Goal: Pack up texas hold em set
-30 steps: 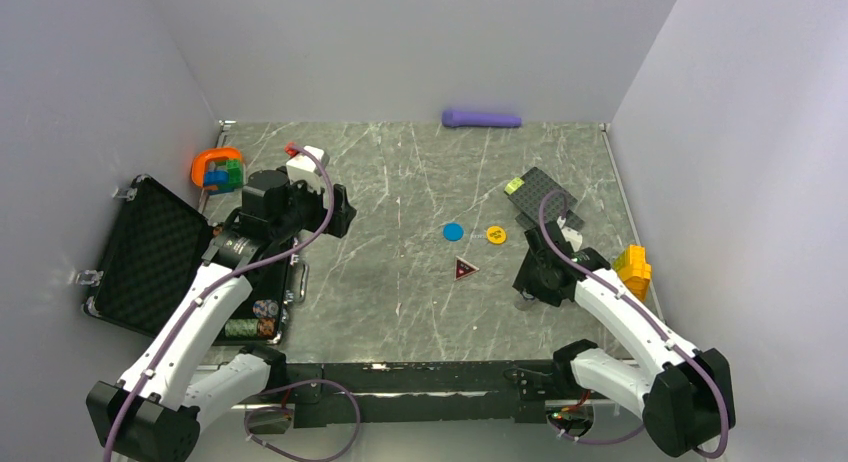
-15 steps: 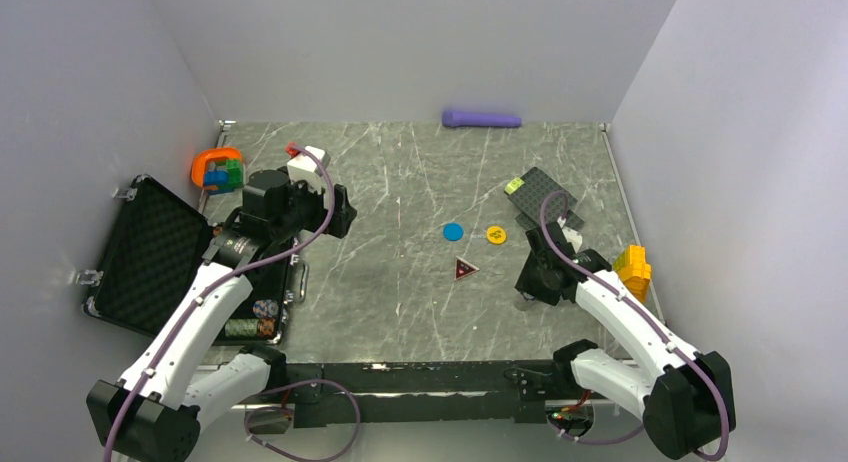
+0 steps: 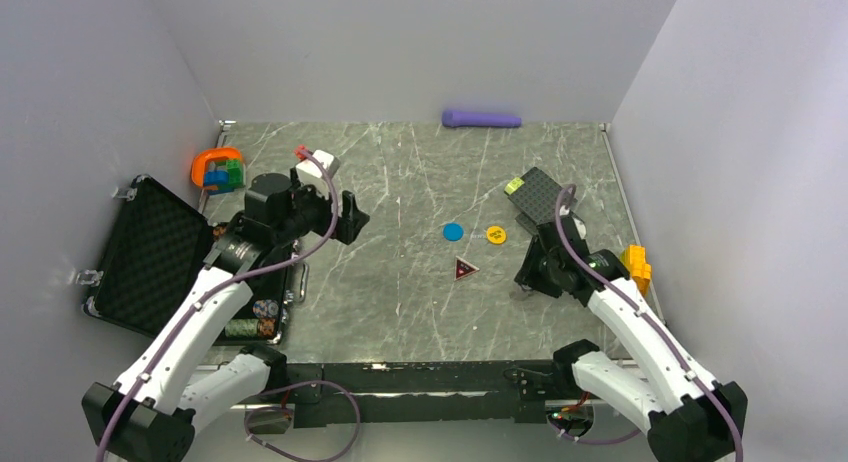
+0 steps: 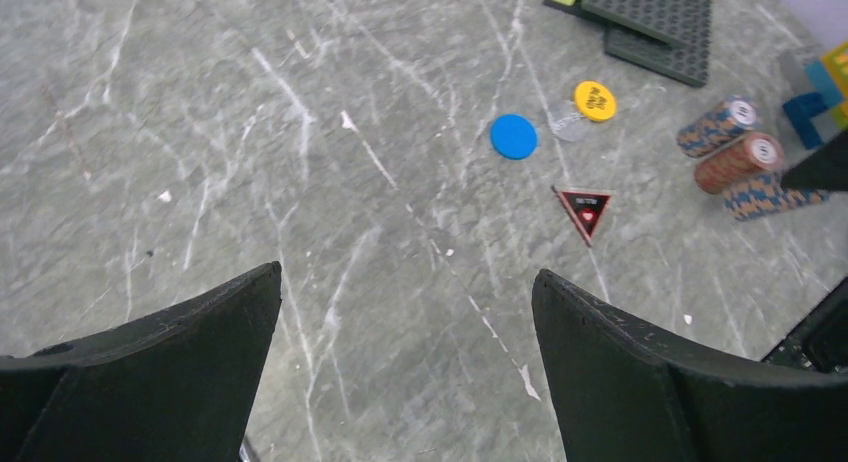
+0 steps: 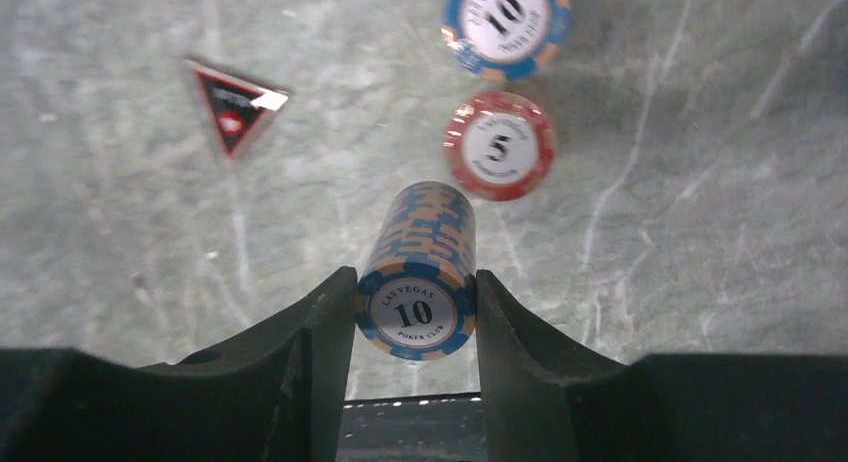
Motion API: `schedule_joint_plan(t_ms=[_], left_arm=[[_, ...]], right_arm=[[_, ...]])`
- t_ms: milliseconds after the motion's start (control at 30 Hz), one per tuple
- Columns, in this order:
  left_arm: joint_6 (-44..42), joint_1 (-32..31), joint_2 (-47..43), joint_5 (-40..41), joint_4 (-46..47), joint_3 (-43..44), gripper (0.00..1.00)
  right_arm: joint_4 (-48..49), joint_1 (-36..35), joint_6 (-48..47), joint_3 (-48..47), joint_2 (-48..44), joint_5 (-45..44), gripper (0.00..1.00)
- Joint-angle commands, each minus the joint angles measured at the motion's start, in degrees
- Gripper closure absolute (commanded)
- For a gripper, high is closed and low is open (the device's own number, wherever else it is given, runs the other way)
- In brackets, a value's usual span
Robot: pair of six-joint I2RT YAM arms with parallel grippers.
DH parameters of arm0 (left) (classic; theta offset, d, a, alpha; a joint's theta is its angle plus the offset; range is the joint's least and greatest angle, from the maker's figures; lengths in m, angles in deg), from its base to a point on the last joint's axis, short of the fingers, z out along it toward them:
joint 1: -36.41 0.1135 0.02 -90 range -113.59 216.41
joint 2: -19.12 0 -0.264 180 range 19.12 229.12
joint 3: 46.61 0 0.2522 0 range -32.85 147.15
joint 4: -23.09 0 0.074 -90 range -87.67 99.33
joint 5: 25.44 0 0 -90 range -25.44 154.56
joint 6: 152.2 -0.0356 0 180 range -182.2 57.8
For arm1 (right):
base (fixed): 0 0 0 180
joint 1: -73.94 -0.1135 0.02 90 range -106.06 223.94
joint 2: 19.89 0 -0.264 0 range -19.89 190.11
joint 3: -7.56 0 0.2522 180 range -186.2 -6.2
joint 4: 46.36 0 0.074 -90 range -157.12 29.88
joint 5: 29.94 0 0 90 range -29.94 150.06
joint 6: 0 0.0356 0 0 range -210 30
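My right gripper point(image 5: 415, 274) is shut on a blue-and-orange chip stack point(image 5: 420, 232) marked 10, held end-on between both fingers. Beyond it on the table lie a red stack marked 5 point(image 5: 498, 147) and another blue-and-orange stack point(image 5: 507, 22). The dark red triangle point(image 3: 465, 269), the blue disc point(image 3: 453, 231) and the yellow disc point(image 3: 496, 234) lie mid-table, left of the right gripper point(image 3: 527, 277). The black case point(image 3: 140, 252) stands open at the left, with chip stacks point(image 3: 252, 320) in its base. My left gripper point(image 3: 350, 217) hovers open right of the case, nothing between its fingers point(image 4: 600, 352).
Black studded plates point(image 3: 540, 194) with a green brick point(image 3: 513, 185) lie behind the right gripper. A yellow block point(image 3: 633, 267) sits at the right edge. The orange ring toy point(image 3: 218, 169) is in the back left corner. A purple cylinder point(image 3: 482, 118) rests against the back wall.
The right gripper has closed on the chip stack and risen slightly with it. The left gripper has swung a little to the right, still open.
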Motion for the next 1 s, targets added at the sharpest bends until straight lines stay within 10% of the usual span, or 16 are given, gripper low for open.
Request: schedule_joint_plan(t_ms=[0,700,967], left_arm=[[-2.80,-2.29,-3.15,-4.02,5.05,-1.28,0.00],[-8.27,-10.89,-0.60,-31.64,14.84,-6.80,0.01],[-9.23,-14.82,3.82,-29.51,12.86,-5.64,0.01]], right_arm=[[0.90,-0.16,-2.57,-8.97,-2.69,5.53,1.00],[27.34,-17.22,-0.71,-23.32,18.46,34.28,1.00],[27.79,-20.94,-2.25,-25.86,21.63,37.35,1.00]])
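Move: The blue-orange chip stack, already in the right gripper and lifted, hangs about 38 cm to the left hand's right, 10 cm back and 18 cm lower. From the right hand, the open left gripper waits some 38 cm left, 11 cm ahead and 16 cm up. The red chip stack stands 5 cm ahead of the right hand, 2 cm right, 6 cm lower; the red triangle lies 14 cm left, 8 cm ahead, 10 cm below. Keep the right grip on the blue-orange stack, lift it clear, then sweep it about 22 cm left towards the left gripper, rising some 12 cm in all and swinging the fingers left with a counter-clockwise turn. Meanwhile bring the wide-open left gripper right and back, about 10 cm each way, turning it some 40 degrees clockwise to face the stack's free end; don't close it yet. ##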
